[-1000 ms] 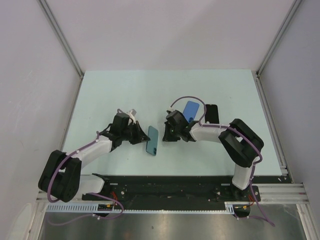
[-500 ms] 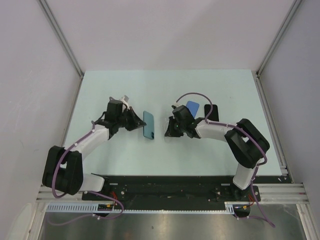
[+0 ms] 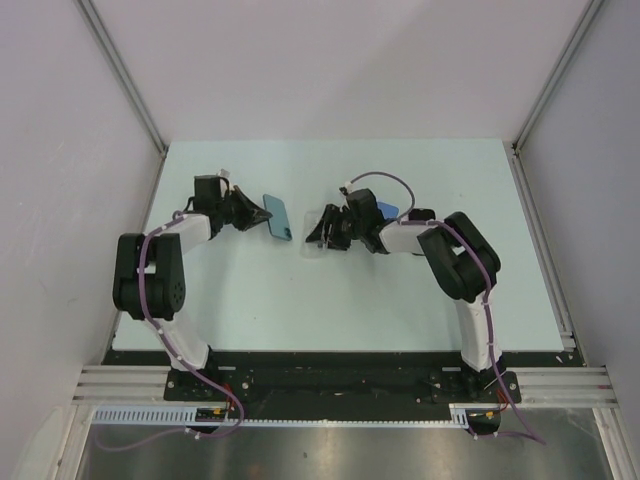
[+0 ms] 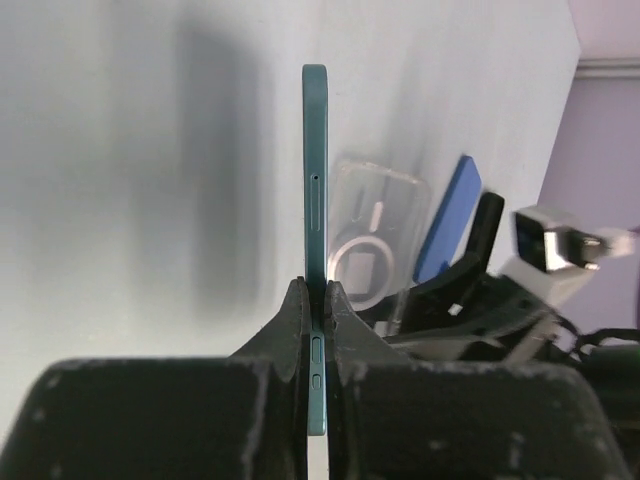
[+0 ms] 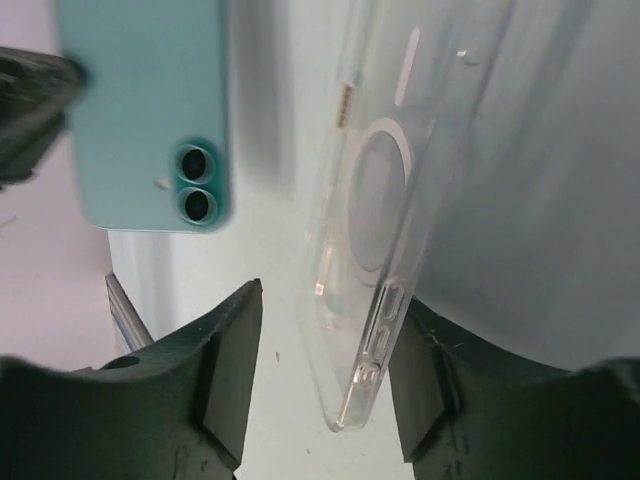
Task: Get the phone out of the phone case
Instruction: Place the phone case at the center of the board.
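The teal phone (image 3: 277,217) is out of its case, held on edge above the table with my left gripper (image 3: 256,214) shut on the middle of its long side. In the left wrist view its thin side (image 4: 315,180) runs straight up from my gripper (image 4: 315,292). The clear phone case (image 3: 314,233) lies empty to the right of the phone. My right gripper (image 3: 325,229) stands open around the case's end (image 5: 385,200). One finger (image 5: 425,360) is close against the case's edge, and a gap shows on the other side. The phone's back with its two cameras (image 5: 140,110) shows at the upper left of the right wrist view.
A blue slab (image 3: 387,209) and a black slab (image 3: 421,215) lie behind the right arm, also seen beyond the case as blue (image 4: 450,215) and black (image 4: 485,225). White walls and metal rails (image 3: 130,90) border the pale green table (image 3: 330,300).
My left arm has carried the phone back and to the left, away from the case. My right gripper has shifted back and opened, letting go of the clear case.
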Motion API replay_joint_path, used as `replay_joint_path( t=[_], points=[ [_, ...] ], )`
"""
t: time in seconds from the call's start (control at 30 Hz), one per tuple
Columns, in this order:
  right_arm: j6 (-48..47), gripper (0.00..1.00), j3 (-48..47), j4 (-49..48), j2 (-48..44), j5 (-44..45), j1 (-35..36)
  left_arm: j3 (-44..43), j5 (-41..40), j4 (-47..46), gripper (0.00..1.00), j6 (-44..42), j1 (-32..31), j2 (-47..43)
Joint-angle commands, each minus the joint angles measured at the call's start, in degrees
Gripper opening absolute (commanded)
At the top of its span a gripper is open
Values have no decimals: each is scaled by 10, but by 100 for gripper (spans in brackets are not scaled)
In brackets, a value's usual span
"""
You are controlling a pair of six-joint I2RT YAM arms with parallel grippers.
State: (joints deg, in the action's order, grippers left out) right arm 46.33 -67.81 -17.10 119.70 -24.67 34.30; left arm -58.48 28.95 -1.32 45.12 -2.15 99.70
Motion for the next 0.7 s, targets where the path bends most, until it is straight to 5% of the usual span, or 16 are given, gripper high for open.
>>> replay_joint_path(
  t=[0.0, 0.1, 0.47, 0.6, 0.63, 0.67],
  points=[
    [-49, 58, -99, 85, -3, 38, -5, -26, 40, -57, 0, 13, 20, 18],
    [-79, 70, -126, 163, -19, 89, -5, -34, 46, -60, 0, 10, 43, 36],
    [-149, 74, -161, 341, -71, 247, -35, -85, 19, -9, 2, -26, 67, 81],
    [-164, 74, -161, 370, -105, 291, -46, -84, 3, 9, 26, -40, 67, 81],
    [-166, 95, -161, 382, -121, 305, -48, -82, 1, 9, 37, -41, 67, 80],
    [-170, 100, -161, 388, -129, 312, -49, -82, -6, 13, 43, -42, 68, 76]
  ],
)
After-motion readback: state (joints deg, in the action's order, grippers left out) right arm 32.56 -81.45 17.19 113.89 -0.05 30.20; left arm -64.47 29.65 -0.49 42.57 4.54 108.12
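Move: At its tips the right hand has the clear phone case tilted between already parted fingers, its middle about 3 cm left and 2 cm below; the teal phone is some 15 cm left and 4 cm ahead, the blue phone about 20 cm right and 2 cm ahead. The left hand, holding the teal phone by its long edge, is bound for bare board roughly 2 cm ahead, 1 cm left and 5 cm below; the clear case is some 17 cm right and 5 cm back. Opening wider to come free of the clear case, the right hand goes forward and up, then swings about 10 cm right towards the blue phone, tipping its fingers some 30 degrees more steeply down. Meanwhile the left hand carries the teal phone about 5 cm left, away from the case, also forward and down to the board, where its fingers start to part. ##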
